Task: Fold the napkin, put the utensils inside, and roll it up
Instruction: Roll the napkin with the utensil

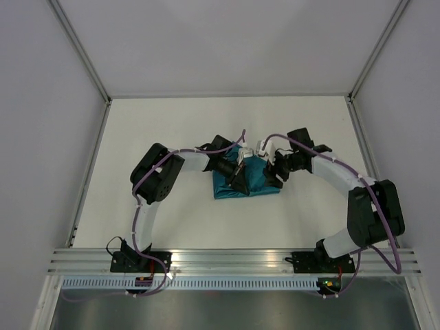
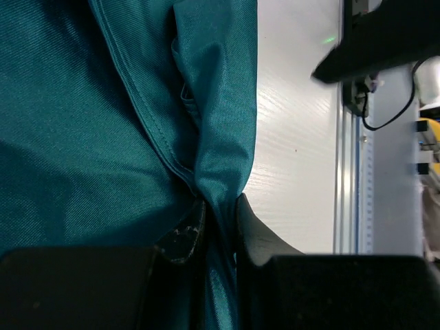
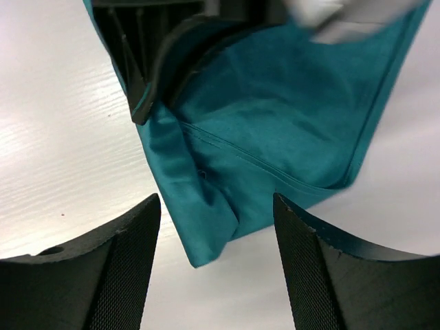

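Observation:
The teal napkin [image 1: 256, 184] lies bunched and folded in the middle of the table. My left gripper [image 1: 238, 180] is on its left part. In the left wrist view the left gripper [image 2: 220, 206] is shut on a raised fold of the napkin [image 2: 82, 124], with cloth pinched between both fingers. My right gripper [image 1: 273, 172] hovers at the napkin's right side. In the right wrist view it [image 3: 216, 196] stands open, and a corner of the napkin [image 3: 275, 124] lies loose between its fingers. The utensils are hidden or out of view.
The white table [image 1: 172, 124] is walled by grey panels on three sides. A metal rail [image 1: 234, 258] with both arm bases runs along the near edge. A white blurred part [image 3: 330, 14] shows beyond the napkin; I cannot tell what it is.

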Controlling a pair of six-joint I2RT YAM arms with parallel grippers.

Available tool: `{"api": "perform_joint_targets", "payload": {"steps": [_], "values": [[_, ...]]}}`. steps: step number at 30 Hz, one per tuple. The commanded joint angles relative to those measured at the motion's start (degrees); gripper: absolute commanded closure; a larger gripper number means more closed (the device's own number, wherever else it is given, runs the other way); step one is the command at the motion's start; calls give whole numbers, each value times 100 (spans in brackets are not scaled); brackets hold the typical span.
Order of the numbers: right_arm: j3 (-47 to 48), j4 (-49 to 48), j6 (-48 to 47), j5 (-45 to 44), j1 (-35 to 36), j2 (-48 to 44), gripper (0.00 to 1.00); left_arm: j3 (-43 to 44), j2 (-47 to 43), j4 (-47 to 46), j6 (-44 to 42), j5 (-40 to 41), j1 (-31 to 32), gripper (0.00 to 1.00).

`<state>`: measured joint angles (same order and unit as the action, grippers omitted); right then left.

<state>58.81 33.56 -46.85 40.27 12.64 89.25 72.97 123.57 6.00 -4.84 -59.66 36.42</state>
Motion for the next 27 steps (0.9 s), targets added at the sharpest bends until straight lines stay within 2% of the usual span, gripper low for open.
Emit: {"api": "perform_joint_targets", "payload": {"steps": [1, 5, 12, 14, 18, 19, 25, 27], "values": [[-808, -1596, -272, -694, 598, -618, 27, 146, 545, 1289, 18, 16, -47, 98], [-1371, -1949, -255, -1090, 1230, -804, 27, 349, 703, 1430, 80, -11, -57, 98], [-1591, -2160, -219, -1503, 1829, -620, 28, 543, 853, 1562, 106, -46, -57, 98], [-1653, -2257, -219, -1557, 1934, -515, 31, 587, 880, 1571, 115, -37, -57, 98], [-1592, -2266, -202, -1628, 2014, -251, 49, 648, 862, 1606, 97, -20, -65, 98], [-1583, -2240, -202, -1645, 2014, -172, 57, 674, 845, 1615, 97, -20, -74, 98], [-1591, -2117, -290, -1645, 2014, -66, 65, 815, 783, 1694, 36, -2, -109, 97], [-1539, -2047, -307, -1619, 2014, 4, 74, 815, 739, 1703, 36, 68, -127, 89]]}}
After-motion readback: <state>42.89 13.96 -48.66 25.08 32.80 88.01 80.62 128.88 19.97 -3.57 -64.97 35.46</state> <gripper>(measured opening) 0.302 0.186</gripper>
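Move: The napkin's rolled near edge, where the right fingers will shut, lies about 5 cm back from the right hand, 6 cm to its left and 7 cm below. The left fingers already pinch that roll some 5 cm farther left of the spot, level with it. The napkin's right corner is about 7 cm right of the spot and 1 cm farther out. From the left hand, the spot is 5 cm to the right, at its own height. The napkin's rolled edge stays pinched in the left fingers, which turn it some 15 degrees more, top going forward, easing back about 1 cm. The open right hand comes down onto the roll beside them, going down, left and back about 5 to 7 cm each way, leftward and back at first, and closes its fingers late around the roll. ##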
